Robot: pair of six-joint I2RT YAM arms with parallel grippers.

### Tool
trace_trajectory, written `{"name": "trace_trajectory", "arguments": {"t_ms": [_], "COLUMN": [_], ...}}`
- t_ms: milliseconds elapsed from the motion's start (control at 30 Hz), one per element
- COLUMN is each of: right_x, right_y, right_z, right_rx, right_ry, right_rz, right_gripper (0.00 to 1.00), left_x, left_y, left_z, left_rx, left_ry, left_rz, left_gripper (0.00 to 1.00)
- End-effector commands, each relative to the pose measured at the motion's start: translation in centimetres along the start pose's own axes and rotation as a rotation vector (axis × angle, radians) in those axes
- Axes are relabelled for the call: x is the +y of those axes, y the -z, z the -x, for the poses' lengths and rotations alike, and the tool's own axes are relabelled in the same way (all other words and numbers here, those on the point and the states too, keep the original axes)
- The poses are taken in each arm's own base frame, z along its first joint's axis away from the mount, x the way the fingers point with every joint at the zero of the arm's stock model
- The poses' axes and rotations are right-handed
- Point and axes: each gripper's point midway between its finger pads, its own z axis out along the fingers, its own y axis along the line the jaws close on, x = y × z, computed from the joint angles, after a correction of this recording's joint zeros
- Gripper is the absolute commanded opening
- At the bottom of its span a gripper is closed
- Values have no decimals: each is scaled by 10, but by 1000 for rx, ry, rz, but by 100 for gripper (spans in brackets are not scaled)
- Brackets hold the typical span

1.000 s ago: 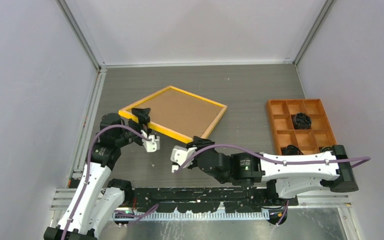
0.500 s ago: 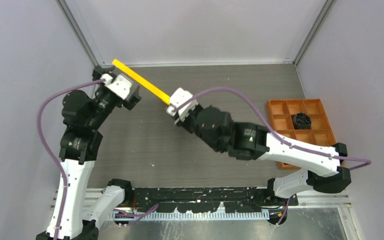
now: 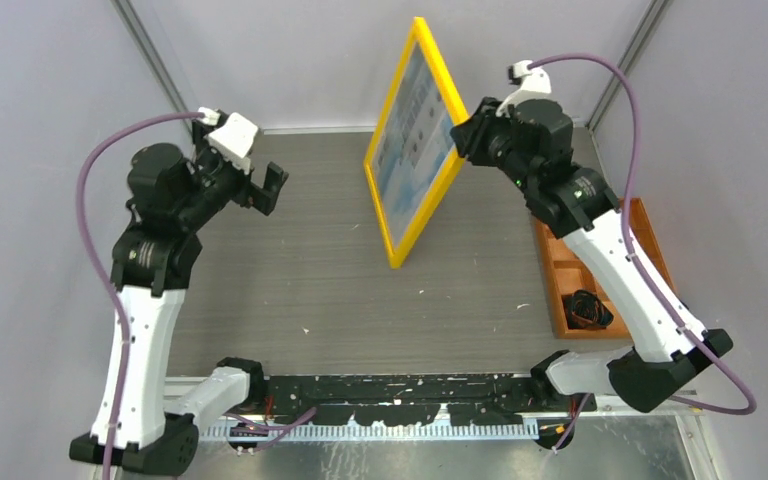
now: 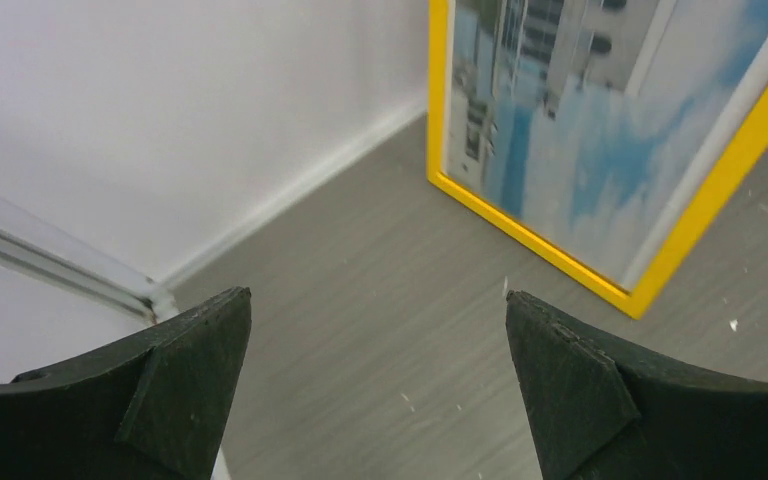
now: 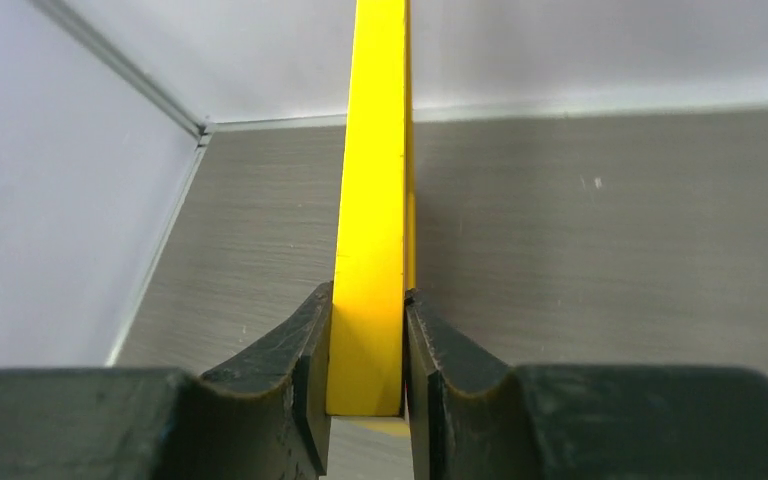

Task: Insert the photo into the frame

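Note:
The yellow frame [image 3: 444, 172] stands raised on edge in the middle of the top view, its lower corner near the table. The photo [image 3: 408, 140] of blue sky and buildings sits inside it, facing left. It also shows in the left wrist view [image 4: 600, 130], within the frame's yellow border [image 4: 530, 245]. My right gripper [image 3: 468, 138] is shut on the frame's right edge; in the right wrist view the fingers [image 5: 305, 370] clamp the yellow edge [image 5: 370, 250]. My left gripper [image 3: 265, 188] is open and empty, raised to the left of the frame.
An orange compartment tray [image 3: 570, 285] lies at the right with a black part [image 3: 585, 308] in it. The enclosure's white walls close in at the back and both sides. Grey table [image 3: 290, 270] lies between the arms.
The right gripper has swung the frame up and to the right, so it now stands on edge with the photo side showing. The left gripper has risen, still open.

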Motion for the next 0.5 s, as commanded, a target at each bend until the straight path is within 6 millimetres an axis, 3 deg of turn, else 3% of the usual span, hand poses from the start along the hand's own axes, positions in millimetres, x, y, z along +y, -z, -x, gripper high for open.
{"name": "trace_trajectory", "arguments": {"t_ms": [0, 167, 267, 467], "right_x": [-2, -37, -45, -56], "right_y": [-2, 1, 12, 34], "right_z": [-12, -31, -49, -112], "right_rx": [150, 174, 161, 166], "right_ry": [-342, -400, -431, -512], "right_rz": [60, -20, -11, 29], "right_gripper": [1, 1, 1, 1], "left_x": [-6, -6, -7, 1], "left_y": [-9, -17, -20, -26], "left_z": [-33, -68, -92, -156], "left_rx": [137, 208, 256, 397], "left_ry": [74, 98, 110, 199], "left_rz": [-38, -44, -49, -63], "left_gripper": [100, 100, 100, 100]}}
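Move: The frame with its photo hangs steeply from the right hand, its middle some 10 cm ahead, 8 cm to the left and 10 cm below. The bare table it is going down to lies about 40 cm below, 8 cm left and 5 cm back; the wooden box is roughly 33 cm to the right of the hand, 10 cm back and 38 cm down. From the empty left hand, the frame's middle is about 15 cm ahead, 20 cm right and 11 cm below. The frame, still pinched near its upper near corner, is carried down about 12 cm towards the table by the right hand, which also shifts some 5 cm right, going slightly forward before easing back, while it tips down and rolls its left side up. Alongside, the left hand sinks about as far with its fingers wide open, drifting a little forward and left and tipping down some 20 degrees, touching nothing. ##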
